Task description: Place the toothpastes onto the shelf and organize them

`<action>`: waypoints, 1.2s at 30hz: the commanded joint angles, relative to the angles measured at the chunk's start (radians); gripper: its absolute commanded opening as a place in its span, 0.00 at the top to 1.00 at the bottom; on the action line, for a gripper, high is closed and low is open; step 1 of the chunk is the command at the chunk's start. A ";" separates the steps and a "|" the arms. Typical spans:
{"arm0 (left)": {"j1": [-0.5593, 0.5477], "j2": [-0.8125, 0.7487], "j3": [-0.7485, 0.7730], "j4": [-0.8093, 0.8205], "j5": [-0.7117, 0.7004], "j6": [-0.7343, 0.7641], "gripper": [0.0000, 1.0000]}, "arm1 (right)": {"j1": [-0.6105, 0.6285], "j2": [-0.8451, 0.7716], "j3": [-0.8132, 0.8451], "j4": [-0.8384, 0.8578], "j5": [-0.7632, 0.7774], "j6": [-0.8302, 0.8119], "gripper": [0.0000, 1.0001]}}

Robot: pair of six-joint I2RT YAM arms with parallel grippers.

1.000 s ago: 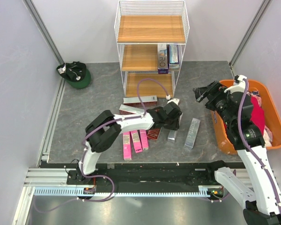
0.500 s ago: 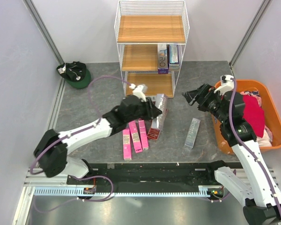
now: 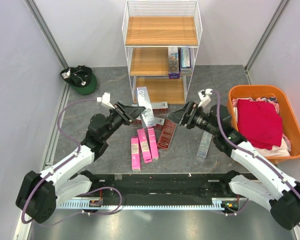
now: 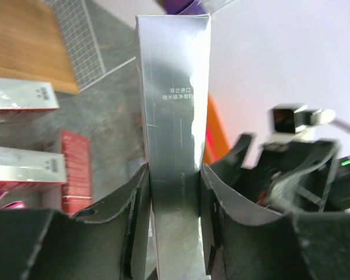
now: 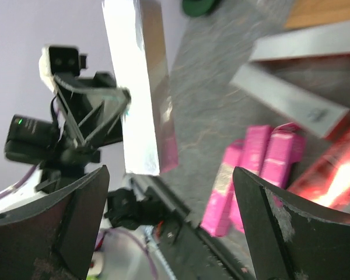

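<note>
My left gripper (image 3: 133, 111) is shut on a silver toothpaste box (image 3: 146, 105) and holds it tilted above the floor in front of the shelf (image 3: 161, 31). The box stands between my fingers in the left wrist view (image 4: 174, 134). My right gripper (image 3: 178, 116) is open and empty, just right of that box, which shows in the right wrist view (image 5: 139, 87). Two silver/blue boxes (image 3: 179, 60) stand on the middle board. Three pink boxes (image 3: 144, 145), a dark red box (image 3: 165, 134) and silver boxes (image 3: 205, 143) lie on the floor.
An orange tub (image 3: 241, 92) with red cloth stands at the right. A green cap (image 3: 81, 79) lies at the back left. Another dark red box (image 3: 159, 105) lies by the shelf's foot. Grey walls close in on both sides.
My left arm has drawn back to the left and lifted the silver box off the floor. My right arm has swung from the tub toward the middle, close to the held box.
</note>
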 commanded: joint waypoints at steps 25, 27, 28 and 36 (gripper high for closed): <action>0.024 0.024 -0.051 0.425 0.018 -0.256 0.60 | 0.206 0.363 -0.126 0.906 -0.090 0.378 0.28; 0.024 0.026 -0.051 0.423 0.026 -0.260 0.60 | 0.206 0.367 -0.123 0.927 -0.084 0.383 0.29; 0.024 0.024 -0.052 0.425 0.026 -0.262 0.60 | 0.206 0.369 -0.121 0.933 -0.082 0.383 0.30; 0.024 0.038 -0.078 0.448 0.026 -0.274 0.60 | 0.206 0.369 -0.098 0.949 -0.085 0.384 0.56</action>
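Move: Some 12 cm to the right hand's left and 5 cm farther out, about level with it, is the middle of the silver toothpaste, held by the left hand with its length pointing mostly forward. The red toothpaste lies roughly 25 cm below the right hand, 3 cm to the left and 1 cm nearer the base. From the left hand, the right gripper is about 14 cm to the right and 3 cm back; the middle pink toothpaste is 11 cm back, 1 cm right and 24 cm down. Reaching left about 9 cm for the near end of the silver toothpaste, the right hand swings in slightly back and dips some 3 cm, then comes up again, rolling and turning counter-clockwise as its wide-open fingers close onto that end. The left hand keeps its grip, lifts the box about 5 cm and rolls it some 15 degrees. ##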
